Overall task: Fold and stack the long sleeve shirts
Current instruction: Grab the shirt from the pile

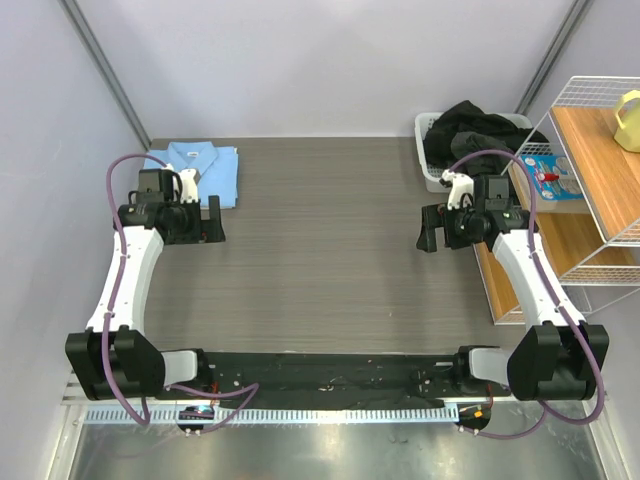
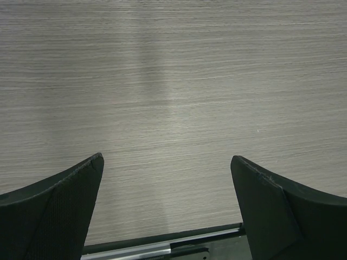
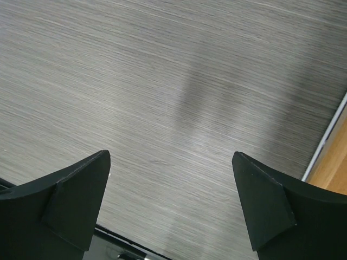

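Observation:
A light blue long sleeve shirt (image 1: 208,163) lies folded, collar up, at the far left of the table. A black shirt (image 1: 472,128) sits bunched up in a white basket (image 1: 427,152) at the far right. My left gripper (image 1: 213,220) hovers just in front of the blue shirt, open and empty. My right gripper (image 1: 429,228) hangs near the basket's front, also open and empty. In the left wrist view the left gripper (image 2: 167,162) shows only bare table between its fingers (image 2: 65,206). The right gripper (image 3: 171,157) in its wrist view shows the same, with fingers (image 3: 70,200) wide apart.
A white wire shelf (image 1: 590,150) with wooden boards stands at the right edge. It holds a yellow object (image 1: 628,120) and a blue packet (image 1: 550,175). The grey wood-grain table (image 1: 320,250) spreads between the arms.

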Tool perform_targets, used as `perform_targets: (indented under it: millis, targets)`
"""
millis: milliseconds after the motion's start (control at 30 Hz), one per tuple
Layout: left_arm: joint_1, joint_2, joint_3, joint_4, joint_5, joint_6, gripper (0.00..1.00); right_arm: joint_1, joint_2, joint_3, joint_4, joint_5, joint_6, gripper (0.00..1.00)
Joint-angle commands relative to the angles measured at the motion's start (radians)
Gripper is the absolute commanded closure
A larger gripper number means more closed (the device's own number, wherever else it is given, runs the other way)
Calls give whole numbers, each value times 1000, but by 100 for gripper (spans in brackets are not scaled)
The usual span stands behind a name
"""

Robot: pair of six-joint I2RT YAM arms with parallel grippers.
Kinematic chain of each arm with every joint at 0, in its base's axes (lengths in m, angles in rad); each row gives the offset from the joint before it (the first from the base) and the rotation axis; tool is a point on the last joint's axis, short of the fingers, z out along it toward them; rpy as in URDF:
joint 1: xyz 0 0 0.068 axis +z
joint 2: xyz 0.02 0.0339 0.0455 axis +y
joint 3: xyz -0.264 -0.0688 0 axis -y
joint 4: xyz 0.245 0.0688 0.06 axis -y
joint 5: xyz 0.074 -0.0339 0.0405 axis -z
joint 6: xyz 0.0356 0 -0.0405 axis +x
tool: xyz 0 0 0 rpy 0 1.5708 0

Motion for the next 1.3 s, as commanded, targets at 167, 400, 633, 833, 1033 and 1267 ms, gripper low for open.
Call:
perform_targets:
  millis: [167, 400, 633, 833, 1033, 1267]
  targets:
    - [2, -21, 56, 0, 16, 37, 0, 87, -12, 59, -9, 135, -136, 0]
    - [2, 6, 82, 9, 56, 65, 0, 154, 179, 347, -37, 347, -304, 0]
    - [-12, 23, 92, 37, 76, 80, 0, 157, 554, 888, -100, 640, -475, 0]
    - [-14, 22, 69, 59, 94, 71, 0, 151, 842, 1107, -45, 945, -639, 0]
    - [-14, 23, 46, 83, 96, 74, 0, 115, 1032, 1268, 58, 1094, -796, 0]
    - [-14, 15, 23, 102, 85, 76, 0, 78, 1158, 1280, 107, 1120, -874, 0]
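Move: The dark shirts, heaped in the white basket at the far right of the table, lie some 31 cm ahead of the right hand, about 15 cm to its right and a few centimetres below it. The basket holding them has its middle some 5 cm lower. The blue box on the shelf is about 12 cm ahead and 23 cm to the right of the hand. From the left hand the shirts lie roughly 31 cm ahead and 68 cm to the right. Towards the shirts in the basket the right hand swings about 29 cm forward and 14 cm right, arching nearly 12 cm up on the way and dropping about as far again at the end. Meanwhile it rolls some 70 degrees, left side down, so the fingers come at the heap from its left, pointing forward, right and down; they stay wide open with cloth lying in view between them. ##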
